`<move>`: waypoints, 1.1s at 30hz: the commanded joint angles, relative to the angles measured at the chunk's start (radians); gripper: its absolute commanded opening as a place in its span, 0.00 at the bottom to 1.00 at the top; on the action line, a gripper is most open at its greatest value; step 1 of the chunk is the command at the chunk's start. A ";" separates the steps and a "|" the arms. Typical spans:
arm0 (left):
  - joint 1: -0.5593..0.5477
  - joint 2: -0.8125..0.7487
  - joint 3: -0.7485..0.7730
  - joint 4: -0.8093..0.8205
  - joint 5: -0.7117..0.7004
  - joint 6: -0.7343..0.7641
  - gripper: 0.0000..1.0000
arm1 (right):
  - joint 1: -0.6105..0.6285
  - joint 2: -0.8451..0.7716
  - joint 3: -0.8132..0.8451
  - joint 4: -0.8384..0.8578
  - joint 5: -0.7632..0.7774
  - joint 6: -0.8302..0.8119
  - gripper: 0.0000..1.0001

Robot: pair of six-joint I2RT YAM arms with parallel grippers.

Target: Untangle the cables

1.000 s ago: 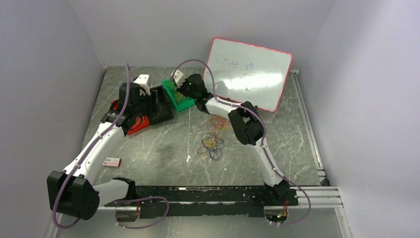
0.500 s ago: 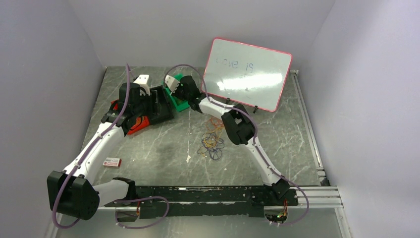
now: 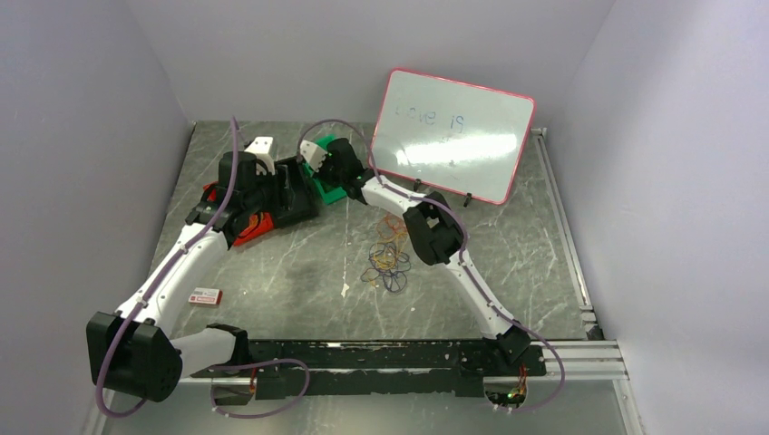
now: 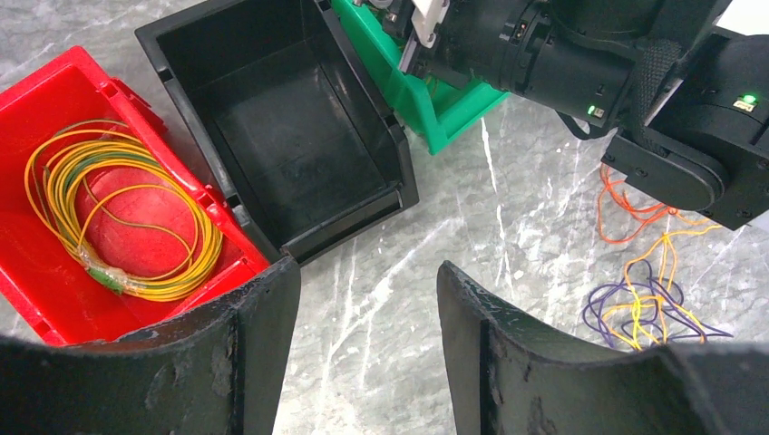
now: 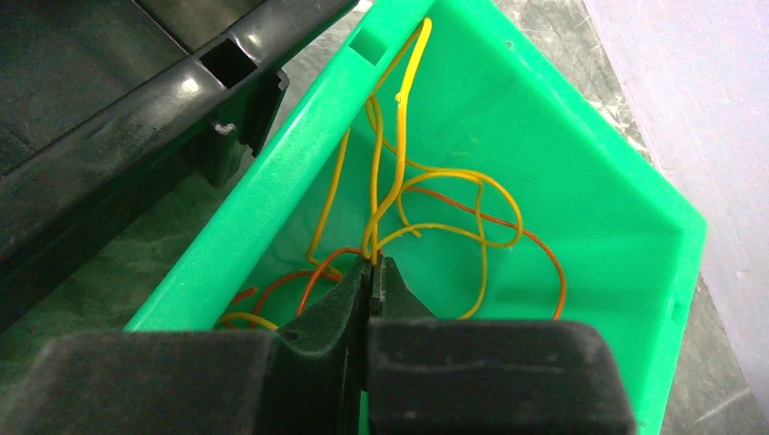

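A loose tangle of orange, yellow and dark cables (image 3: 388, 258) lies mid-table; the left wrist view shows it at the right (image 4: 646, 304). My right gripper (image 5: 370, 263) is inside the green bin (image 5: 589, 190), shut on yellow cable strands (image 5: 426, 177) that loop with an orange one on the bin floor. In the top view this gripper (image 3: 332, 172) sits over the green bin (image 3: 328, 192). A coil of yellow cable (image 4: 118, 208) rests in the red bin (image 4: 45, 281). My left gripper (image 4: 367, 281) hangs open and holds nothing, above bare table in front of the black bin (image 4: 290, 136).
A pink-framed whiteboard (image 3: 453, 145) leans at the back right. A small red-and-white object (image 3: 205, 296) lies near the left arm. Grey walls close in the table on the left, back and right. The black bin (image 3: 295, 195) stands between the red and green ones.
My right arm has moved down, carrying its shut gripper into the green bin. The left arm and the tangle on the table have stayed put.
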 commanded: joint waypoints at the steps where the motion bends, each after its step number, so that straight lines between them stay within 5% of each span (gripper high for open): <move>1: 0.007 0.008 -0.004 -0.002 -0.008 0.012 0.62 | -0.005 0.005 -0.009 -0.067 -0.013 0.022 0.00; 6: 0.007 0.005 -0.005 -0.004 -0.011 0.011 0.62 | -0.010 -0.044 -0.063 0.002 0.018 0.033 0.00; 12: 0.007 0.003 -0.001 -0.008 -0.010 0.010 0.62 | -0.013 -0.086 -0.084 0.063 0.025 0.046 0.16; 33: 0.007 0.012 0.011 -0.009 -0.003 0.006 0.62 | -0.026 -0.208 -0.197 0.138 0.013 0.039 0.37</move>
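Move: The right fingers are shut on a yellow cable low inside the green box, whose middle is about level with them and 2 cm to their right. From that hand the black box is some 5 cm back and 10 cm left, the orange cable 12 cm back and 18 cm right, the purple-yellow tangle 22 cm back and 16 cm right. From the left hand the green box is about 21 cm ahead, 12 cm right and 16 cm below. The right fingers let go of the yellow cable inside the green box, parting to about a third open as the hand first eases right, roughly 2 cm. Then it rises faster, about 6 cm, clear of the cables in the box, its wrist turning only slightly. ##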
